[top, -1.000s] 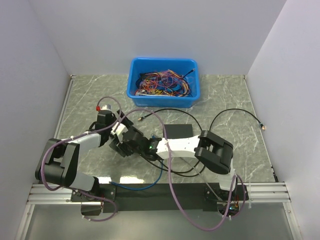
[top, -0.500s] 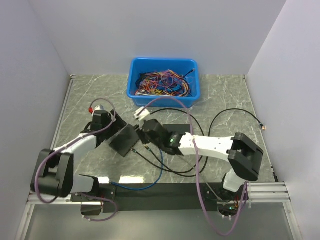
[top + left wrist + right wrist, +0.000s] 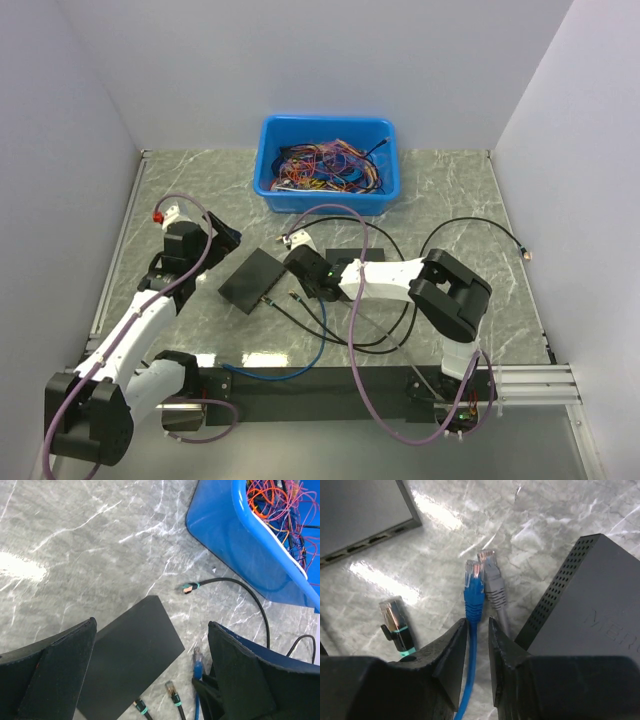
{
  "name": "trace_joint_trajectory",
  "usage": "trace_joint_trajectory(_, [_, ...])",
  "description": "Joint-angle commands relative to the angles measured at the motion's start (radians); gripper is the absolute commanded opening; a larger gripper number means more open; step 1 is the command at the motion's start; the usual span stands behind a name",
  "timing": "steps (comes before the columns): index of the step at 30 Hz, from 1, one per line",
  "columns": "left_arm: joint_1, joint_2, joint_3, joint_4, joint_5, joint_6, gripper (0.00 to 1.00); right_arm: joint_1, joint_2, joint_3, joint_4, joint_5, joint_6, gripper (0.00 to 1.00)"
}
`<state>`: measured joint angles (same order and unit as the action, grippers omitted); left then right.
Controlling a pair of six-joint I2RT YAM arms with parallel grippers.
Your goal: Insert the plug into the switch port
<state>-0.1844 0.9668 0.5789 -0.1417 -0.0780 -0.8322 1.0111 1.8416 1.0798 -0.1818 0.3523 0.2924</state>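
The switch (image 3: 250,280) is a flat dark box lying on the table, also seen in the left wrist view (image 3: 125,665). Its port row (image 3: 367,542) faces the loose plugs. A blue plug (image 3: 472,587) lies on the table beside a grey plug (image 3: 492,582). My right gripper (image 3: 477,621) straddles the blue cable just behind the plug, jaws narrow, with a slim gap still showing on one side. From above, the right gripper (image 3: 303,268) is just right of the switch. My left gripper (image 3: 151,625) is wide open and empty above the switch's far corner, at the left seen from above (image 3: 222,248).
A second black box (image 3: 590,600) with vent holes sits right of the right gripper, partly under the arm (image 3: 358,258). A blue bin (image 3: 325,195) of wires stands at the back. Black plugs with teal bands (image 3: 394,622) (image 3: 188,586) and black cables (image 3: 470,225) lie around.
The left arm has drawn back to the left, leaving the switch uncovered on the table. The right gripper has come down over the blue cable and its jaws have narrowed.
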Motion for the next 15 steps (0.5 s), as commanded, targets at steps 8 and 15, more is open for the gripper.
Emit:
trace_joint_trajectory(8, [0.003,-0.04,0.03,-0.041,0.007,0.007,0.99,-0.014,0.064,0.055,-0.039,0.004,0.024,0.27])
trace_joint_trajectory(15, [0.003,-0.098,-0.026,0.039,0.069,0.027,0.99,-0.016,0.053,0.031,0.014,-0.003,0.016,0.0])
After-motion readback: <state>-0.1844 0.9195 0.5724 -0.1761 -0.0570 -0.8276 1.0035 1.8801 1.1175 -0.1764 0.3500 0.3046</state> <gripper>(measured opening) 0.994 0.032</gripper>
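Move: The blue plug lies just beyond the right fingers, about 2 cm ahead, 1 cm left and 1 cm lower; its cable runs between the open tips. The grey plug is some 3 cm ahead of that hand, in line sideways; the nearest black plug about 2 cm back and 4 cm left; the right-hand switch some 4 cm ahead, 10 cm right. From the left hand, the blue plug is roughly 5 cm back, 17 cm right and 12 cm below. The right hand creeps about 1 cm forward-left towards the blue plug and pinches its cable just behind it. ##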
